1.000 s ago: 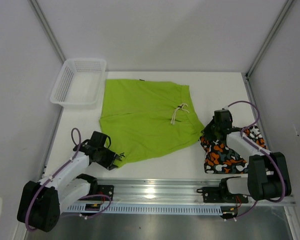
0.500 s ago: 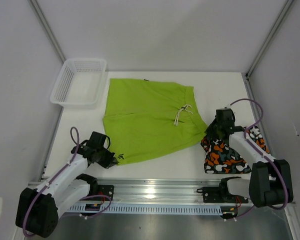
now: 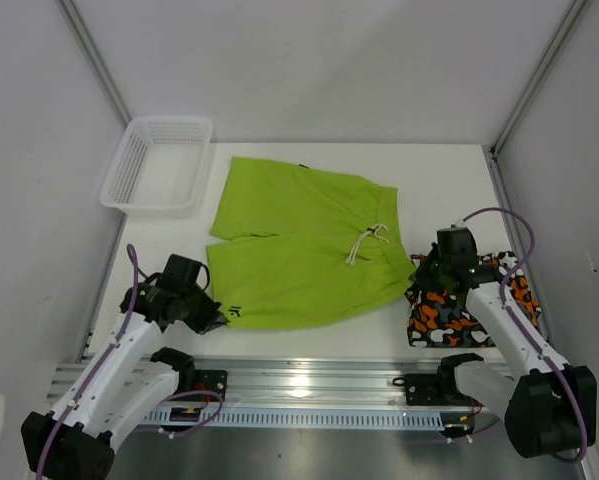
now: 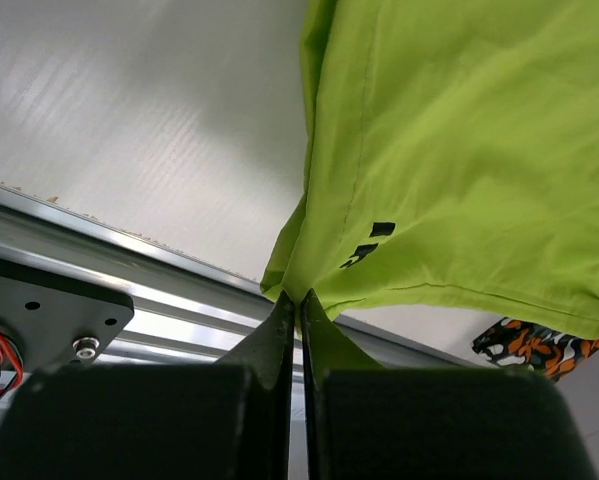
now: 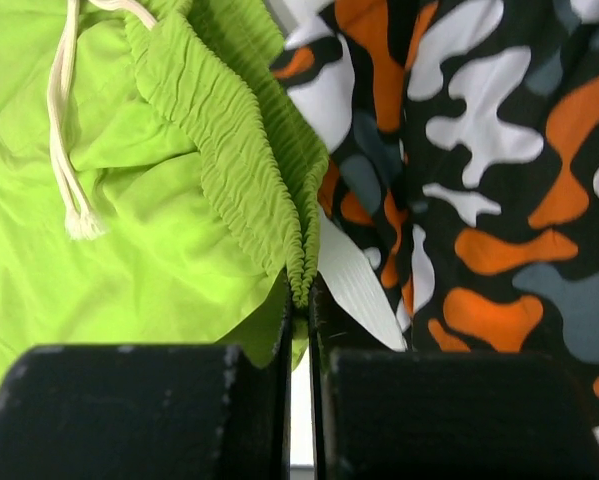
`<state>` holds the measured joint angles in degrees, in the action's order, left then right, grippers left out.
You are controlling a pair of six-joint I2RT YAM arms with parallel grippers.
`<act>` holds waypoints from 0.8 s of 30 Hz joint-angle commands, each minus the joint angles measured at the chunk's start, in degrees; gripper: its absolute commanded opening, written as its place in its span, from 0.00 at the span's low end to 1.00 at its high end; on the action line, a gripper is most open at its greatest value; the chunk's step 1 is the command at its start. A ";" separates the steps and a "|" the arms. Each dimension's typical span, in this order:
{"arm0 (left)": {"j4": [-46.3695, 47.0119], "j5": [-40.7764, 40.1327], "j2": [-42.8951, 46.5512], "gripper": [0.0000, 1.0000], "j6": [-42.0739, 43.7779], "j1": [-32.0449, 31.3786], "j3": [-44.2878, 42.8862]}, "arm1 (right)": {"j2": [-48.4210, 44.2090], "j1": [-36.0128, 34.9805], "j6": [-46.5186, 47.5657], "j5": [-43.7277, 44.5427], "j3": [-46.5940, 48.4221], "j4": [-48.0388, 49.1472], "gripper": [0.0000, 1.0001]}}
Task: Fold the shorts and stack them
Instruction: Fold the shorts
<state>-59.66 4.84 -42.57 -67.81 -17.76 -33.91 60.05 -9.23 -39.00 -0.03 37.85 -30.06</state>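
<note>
The lime green shorts [image 3: 299,245] lie spread across the middle of the table, drawstring toward the right. My left gripper [image 3: 215,315] is shut on their near left hem corner [image 4: 297,285], the cloth pinched between the fingertips. My right gripper [image 3: 420,268] is shut on the ruffled waistband [image 5: 301,280] at the shorts' right edge. The camouflage shorts [image 3: 459,305], orange, black, white and grey, lie bunched at the right under my right arm and show in the right wrist view [image 5: 479,150] beside the waistband.
A white mesh basket [image 3: 159,165] stands at the back left corner, close to the green shorts' far left edge. The metal rail [image 3: 309,385] runs along the near table edge. Enclosure walls close in on both sides.
My left gripper has shut on the hem corner. Both arms have drawn the green shorts slightly to the right and lifted their held edges; their left edge has moved away from the basket.
</note>
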 commanded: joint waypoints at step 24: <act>0.94 -4.49 -21.15 0.00 13.14 14.24 -42.19 | 5.95 -4.04 -4.59 1.36 22.44 -10.64 0.00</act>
<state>-63.09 0.64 -62.76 -57.25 -5.56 -69.91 63.77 -13.93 -42.11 0.19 56.88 -42.24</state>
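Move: Both hands already hold the near side of the green shorts. The left hand's far leg corner lies about 47 cm ahead and 2 cm left, 7 cm below. The basket is some 50 cm ahead and 22 cm left, the near leg's inner hem end about 27 cm ahead and 5 cm left. From the right hand, the far waistband corner is roughly 30 cm straight ahead, 7 cm down, the drawstring 16 cm ahead and 9 cm left, the camouflage shorts 15 cm right, level. Up and forward goes the left hand, climbing about 14 cm, mostly early on, then carrying the near leg's hem on towards the far leg, its fingers tilting some 15 degrees forward. The right hand first draws the waistband back and slightly left, then turns forward while rising to about 8 cm higher. Both grippers stay shut on the cloth. ##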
